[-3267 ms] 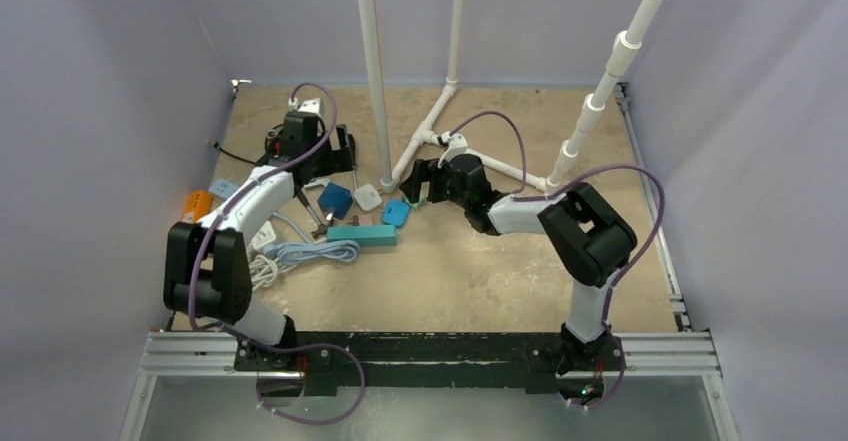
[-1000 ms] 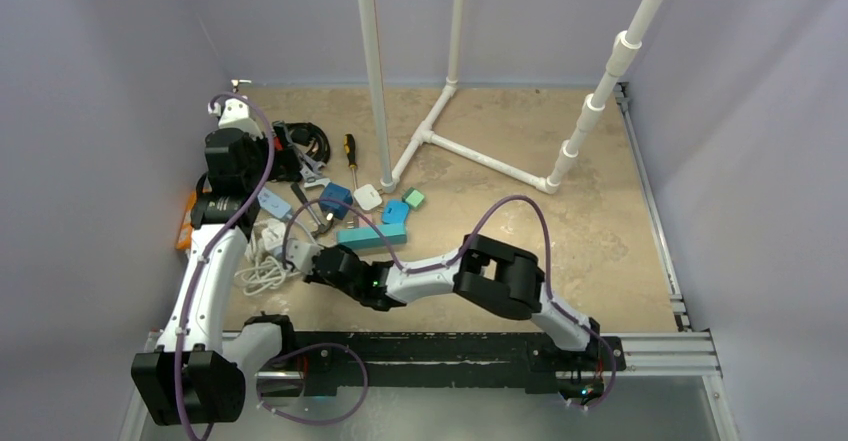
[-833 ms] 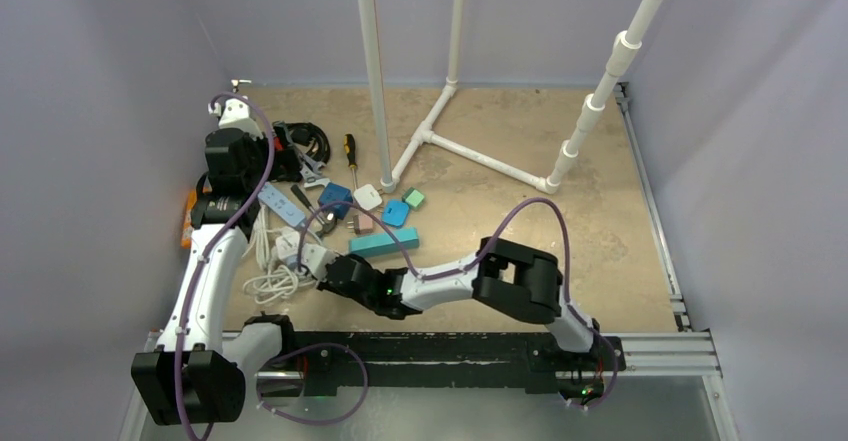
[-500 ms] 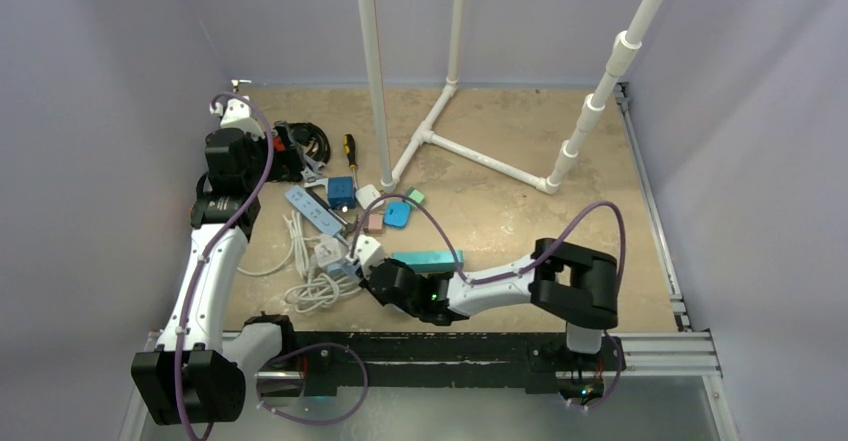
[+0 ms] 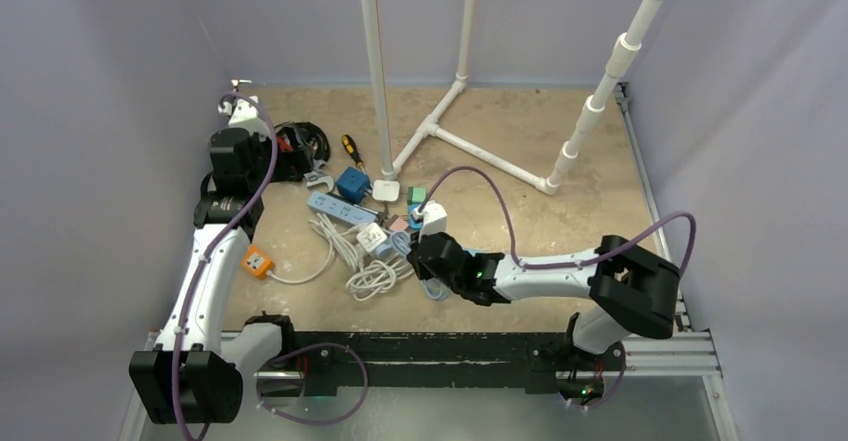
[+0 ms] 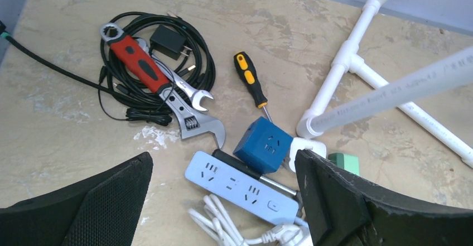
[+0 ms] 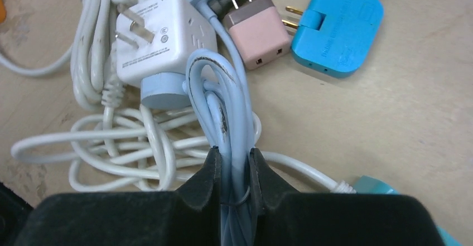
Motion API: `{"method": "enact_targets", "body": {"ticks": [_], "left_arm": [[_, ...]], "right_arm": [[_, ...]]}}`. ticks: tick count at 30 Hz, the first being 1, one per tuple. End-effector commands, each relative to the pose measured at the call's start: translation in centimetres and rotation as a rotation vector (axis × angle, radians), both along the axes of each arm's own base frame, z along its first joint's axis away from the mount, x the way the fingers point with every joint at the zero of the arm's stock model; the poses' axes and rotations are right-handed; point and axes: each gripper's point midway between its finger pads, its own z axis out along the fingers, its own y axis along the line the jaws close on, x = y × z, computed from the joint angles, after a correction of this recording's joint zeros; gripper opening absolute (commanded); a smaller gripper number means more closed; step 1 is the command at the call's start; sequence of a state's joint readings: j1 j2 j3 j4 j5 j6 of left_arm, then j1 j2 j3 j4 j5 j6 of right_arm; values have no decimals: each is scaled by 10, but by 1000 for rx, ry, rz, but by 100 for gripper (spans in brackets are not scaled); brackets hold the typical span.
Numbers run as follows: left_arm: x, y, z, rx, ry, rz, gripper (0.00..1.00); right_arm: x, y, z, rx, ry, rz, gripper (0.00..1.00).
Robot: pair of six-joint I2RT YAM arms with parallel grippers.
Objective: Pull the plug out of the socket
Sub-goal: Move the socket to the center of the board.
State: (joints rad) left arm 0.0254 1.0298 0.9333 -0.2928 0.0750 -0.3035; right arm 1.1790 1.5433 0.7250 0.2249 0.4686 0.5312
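My right gripper [image 7: 234, 158] is shut on a tied bundle of light blue cable [image 7: 223, 98]. That cable runs to a light blue plug [image 7: 163, 93] seated against a white cube socket [image 7: 153, 34] whose three prongs stick out. In the top view the right gripper [image 5: 428, 258] sits low beside a white cable coil [image 5: 372, 279]. A light blue power strip [image 6: 242, 193] lies under my left gripper [image 6: 223, 170], which hangs open above it and holds nothing. A white plug [image 6: 281, 236] lies at the strip's near end.
A blue cube socket [image 6: 266, 144], a screwdriver [image 6: 249, 78], a red-handled wrench [image 6: 150, 76] and a black cable coil [image 6: 120, 51] lie at the back left. White PVC pipes [image 5: 480, 151] cross the back. An orange socket [image 5: 257, 261] lies left; pink [image 7: 259, 31] and blue [image 7: 337, 31] adapters are near.
My right arm has swung right, dragging the blue cable bundle, white coil and sockets with it. The orange socket has shifted but is still at the left. The left arm has risen and moved left.
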Motion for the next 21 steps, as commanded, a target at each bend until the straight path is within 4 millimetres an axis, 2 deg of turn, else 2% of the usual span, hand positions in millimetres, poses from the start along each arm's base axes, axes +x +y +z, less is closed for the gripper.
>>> {"method": "enact_targets", "body": {"ticks": [1, 3, 5, 10, 12, 15, 18, 21], "left_arm": [[3, -10, 7, -15, -41, -31, 98], [2, -18, 5, -19, -35, -58, 97], [0, -23, 3, -22, -32, -74, 97], [-2, -26, 3, -23, -32, -83, 97], [-2, -28, 3, -27, -32, -90, 97], [-1, -30, 1, -33, -29, -100, 97], [0, -31, -2, -35, -21, -103, 97], [1, -32, -5, -37, -11, -107, 97]], "right_arm": [[48, -41, 42, 163, -61, -315, 15], [52, -47, 48, 185, -64, -336, 31], [52, -47, 57, 200, -76, -328, 52], [50, -30, 94, 216, -135, -203, 78], [50, -17, 109, 198, -176, -119, 81], [51, 6, 119, 186, -197, -23, 83], [57, 25, 112, 139, -210, 31, 83], [67, 39, 95, 76, -207, 48, 84]]}}
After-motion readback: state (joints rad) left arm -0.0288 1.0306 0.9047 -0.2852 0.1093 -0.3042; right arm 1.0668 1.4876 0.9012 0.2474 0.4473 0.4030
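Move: The right hand still pinches the power strip's light blue cord bundle, close above the board; its drop spot is some 2 cm ahead and 3 cm to the right, about 3 cm below. The white adapter lies about 3 cm ahead and 8 cm left, the pink plug 6 cm ahead and 3 cm left, and the light blue plug 8 cm straight ahead, all roughly 2 cm lower. From the left hand the drop spot lies about 13 cm back, 27 cm right and 20 cm down. Keeping its pinch on the light blue cord bundle, the right hand drags it a few centimetres right and forward, opens wide to let go, then climbs to about 10 cm above its start. It also reaches some 6 cm forward overall, swinging back left late and tipping its fingers up roughly 10 degrees. The empty left hand, still open, drifts 2.5 cm right. ##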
